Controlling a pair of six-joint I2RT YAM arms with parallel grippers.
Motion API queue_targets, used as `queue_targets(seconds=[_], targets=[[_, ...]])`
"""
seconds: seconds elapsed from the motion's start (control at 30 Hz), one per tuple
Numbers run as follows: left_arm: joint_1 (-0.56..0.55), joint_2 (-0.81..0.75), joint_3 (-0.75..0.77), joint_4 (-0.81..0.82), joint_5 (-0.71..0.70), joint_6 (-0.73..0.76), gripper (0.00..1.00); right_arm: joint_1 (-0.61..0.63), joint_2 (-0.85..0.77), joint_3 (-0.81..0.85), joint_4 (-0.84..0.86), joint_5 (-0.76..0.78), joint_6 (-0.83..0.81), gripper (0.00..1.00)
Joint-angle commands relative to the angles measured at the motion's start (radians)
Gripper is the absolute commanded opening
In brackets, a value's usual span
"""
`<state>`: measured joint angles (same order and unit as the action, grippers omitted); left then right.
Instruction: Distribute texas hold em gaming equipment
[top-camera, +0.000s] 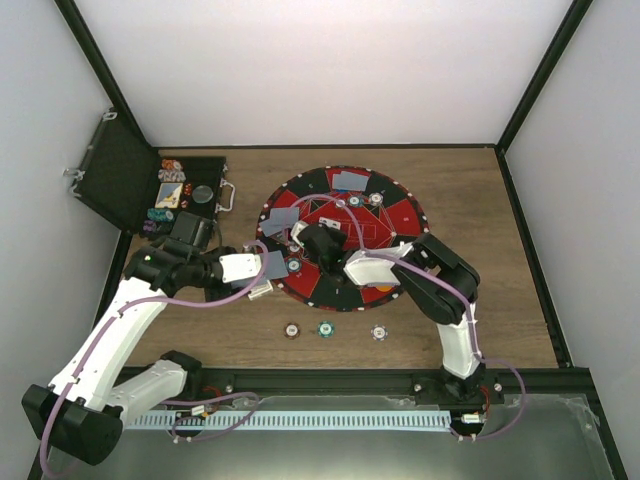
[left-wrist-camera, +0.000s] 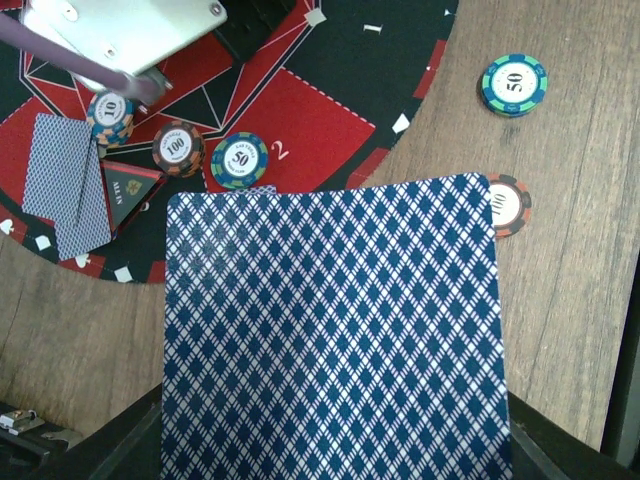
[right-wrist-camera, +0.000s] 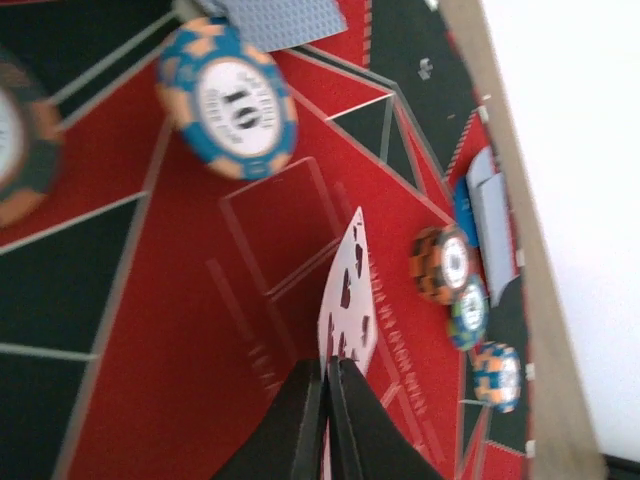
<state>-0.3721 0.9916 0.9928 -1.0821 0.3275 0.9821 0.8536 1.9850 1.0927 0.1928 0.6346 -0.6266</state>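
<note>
My left gripper (top-camera: 255, 268) is shut on a stack of blue diamond-backed playing cards (left-wrist-camera: 335, 330) at the left rim of the round red-and-black mat (top-camera: 395, 215). The stack hides its fingers in the left wrist view. My right gripper (right-wrist-camera: 327, 385) is shut on one white-faced card (right-wrist-camera: 348, 290), held edge-on just above the mat's red centre. Near it lies a "10" chip (right-wrist-camera: 232, 100). Three chips (left-wrist-camera: 178, 148) and face-down cards (left-wrist-camera: 65, 185) lie on the mat's near-left segment. More chips (right-wrist-camera: 455, 290) and cards (right-wrist-camera: 493, 215) lie at its far segment.
An open black case (top-camera: 120, 175) with chips and a card pack stands at the back left. Three chips (top-camera: 325, 328) lie on the wood in front of the mat. The enclosure's walls bound the table on both sides.
</note>
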Motion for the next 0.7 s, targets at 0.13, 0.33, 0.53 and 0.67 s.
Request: queue_targets(seconds=[0.13, 0.33, 0.53, 0.67], targets=[[0.004, 0.001, 0.02, -0.002, 0.056, 0.002, 0.04, 0.054, -0.039, 0.008, -0.188, -0.084, 0.198, 0.2], [0.003, 0.002, 0.018, -0.001, 0.054, 0.001, 0.04, 0.055, -0.136, 0.008, -0.267, -0.151, 0.316, 0.43], [0.003, -0.002, 0.023, -0.001, 0.066, -0.012, 0.04, 0.044, -0.283, 0.058, -0.331, -0.163, 0.505, 0.98], [0.003, -0.005, 0.02, 0.002, 0.07, -0.016, 0.04, 0.02, -0.387, 0.114, -0.407, -0.223, 0.679, 1.0]])
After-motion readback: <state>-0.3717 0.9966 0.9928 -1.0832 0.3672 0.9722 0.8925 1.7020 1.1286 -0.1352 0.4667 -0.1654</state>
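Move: The right gripper holds the seven of spades. Its landing place, at the left end of the card boxes, lies about 1 cm back, 1 cm left and 4 cm below it. The blue-orange 10 chip stands some 6 cm left and 2 cm ahead, the dark 100 chip 8 cm left and 2 cm back, and the black-orange chip stack 3 cm right and 7 cm ahead. From the left gripper the landing place is roughly 14 cm ahead, 20 cm right and 15 cm down. Draw the right gripper back about 4 cm while sinking 2 to 3 cm to the mat, tipping the fingers some 10 degrees further down and starting to open them to lay the seven of spades beside the 10 chip. Then open fully, let go of the card and rise about 10 cm clear, rolling the hand's left side up some 20 degrees. ##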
